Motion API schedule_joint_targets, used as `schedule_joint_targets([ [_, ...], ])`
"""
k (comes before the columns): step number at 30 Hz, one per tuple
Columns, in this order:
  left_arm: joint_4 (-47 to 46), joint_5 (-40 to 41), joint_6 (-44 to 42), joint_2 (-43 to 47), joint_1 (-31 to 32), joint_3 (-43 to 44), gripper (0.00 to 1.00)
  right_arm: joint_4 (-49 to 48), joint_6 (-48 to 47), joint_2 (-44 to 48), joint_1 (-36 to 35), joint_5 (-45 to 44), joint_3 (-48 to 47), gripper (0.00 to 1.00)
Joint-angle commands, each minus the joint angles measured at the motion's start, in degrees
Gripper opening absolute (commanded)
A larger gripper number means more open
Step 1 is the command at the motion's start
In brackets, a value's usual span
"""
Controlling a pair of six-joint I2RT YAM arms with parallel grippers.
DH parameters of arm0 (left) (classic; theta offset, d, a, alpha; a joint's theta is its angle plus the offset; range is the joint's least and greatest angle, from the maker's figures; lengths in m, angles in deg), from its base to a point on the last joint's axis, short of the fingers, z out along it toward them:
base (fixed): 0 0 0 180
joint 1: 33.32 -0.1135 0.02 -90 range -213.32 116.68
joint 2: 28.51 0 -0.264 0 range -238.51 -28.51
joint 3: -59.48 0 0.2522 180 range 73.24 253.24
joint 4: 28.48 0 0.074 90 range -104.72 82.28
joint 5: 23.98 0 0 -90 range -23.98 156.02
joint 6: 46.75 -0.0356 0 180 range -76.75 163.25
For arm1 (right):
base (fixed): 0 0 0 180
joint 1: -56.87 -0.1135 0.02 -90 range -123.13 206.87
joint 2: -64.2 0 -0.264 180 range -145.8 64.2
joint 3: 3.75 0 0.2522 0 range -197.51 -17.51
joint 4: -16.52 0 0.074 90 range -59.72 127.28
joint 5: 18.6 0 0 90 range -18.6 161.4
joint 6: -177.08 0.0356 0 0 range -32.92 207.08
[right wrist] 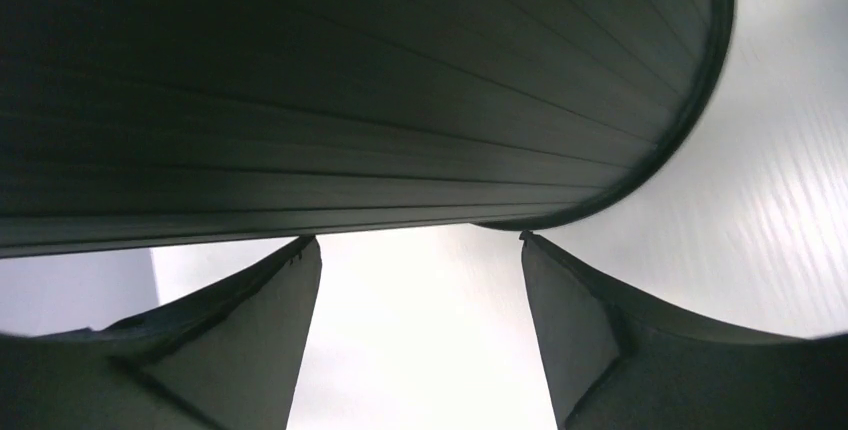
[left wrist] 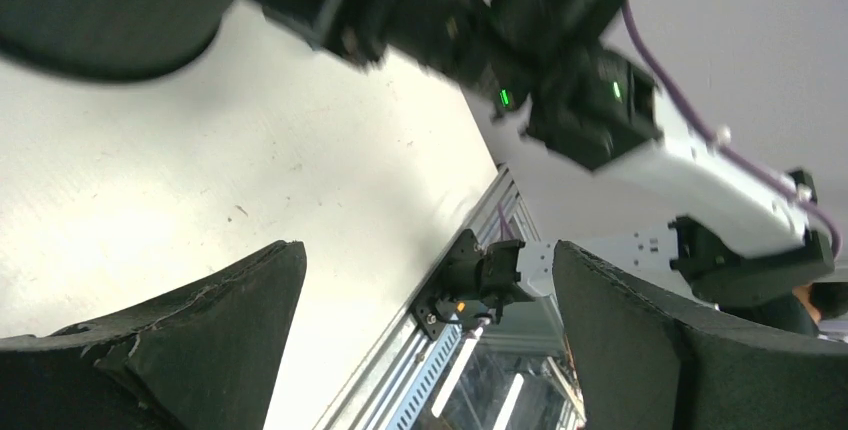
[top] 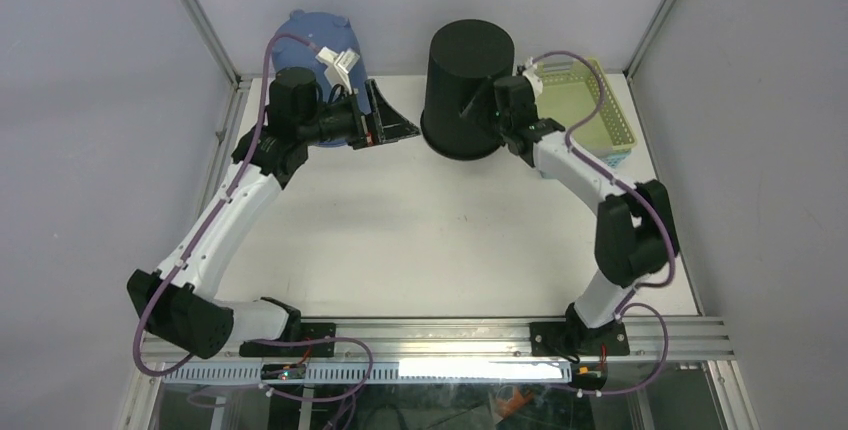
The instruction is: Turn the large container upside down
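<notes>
The large black container (top: 468, 85) stands at the back middle of the table, its flat closed end up and its wider rim down. My left gripper (top: 400, 118) hangs just left of it, open and empty. In the left wrist view the container (left wrist: 100, 10) fills the top left corner beyond the wide-apart left gripper (left wrist: 425, 250). My right gripper (top: 478, 110) is at the container's right side. In the right wrist view the ribbed wall of the container (right wrist: 350, 100) spans the top, and the right gripper (right wrist: 412, 245) is open, its tips close under that wall with nothing between them.
A blue tub (top: 305, 35) sits behind the left arm at the back left. A pale green basket (top: 592, 110) stands at the back right, behind the right arm. Grey walls and frame posts close in the table's back and sides.
</notes>
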Motion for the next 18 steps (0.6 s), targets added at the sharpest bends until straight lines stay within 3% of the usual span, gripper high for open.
schedule_joint_targets([
  [1,2.5,3.7,-3.9,5.4,-0.8,-2.2,0.99,0.9,-3.4,-7.5,3.1,4.6,-16.6,0.77],
  [4,5.3,5.3,-6.3,7.2,-1.0,-2.6,0.99,3.7,-8.6,-5.9,3.3,2.7,-18.5,0.77],
  [13,6.4,4.9,-8.5,7.8,-1.1,-4.2,0.99,2.9,-27.2,11.5,12.0,-0.7,-0.2,0.77],
  [18,6.2,4.6,-8.8,7.2,-1.0,-4.4,0.99,4.4,-40.3,10.6,14.9,-1.5,0.4,0.73],
])
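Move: The upside-down black container stands right in front of the right hand, its middle about 8 cm ahead, 3 cm left and 4 cm below. From that hand, the nested baskets lie roughly 25 cm right, 5 cm ahead and 14 cm down; the upturned blue container is some 32 cm left, 10 cm ahead and 4 cm lower. From the left hand, the black container lies about 22 cm ahead, 13 cm right and 20 cm below. The right hand, fingers still open against the black container's near right side, carries on pushing it forward about 6 cm while rising, then comes free, draws back as far again and sweeps some 14 cm to the right towards the baskets, still climbing a little and rolling about 20 degrees so its left side dips. Meanwhile the open left hand backs off empty by about 4 cm, back, to its left and down, away from the black container. ##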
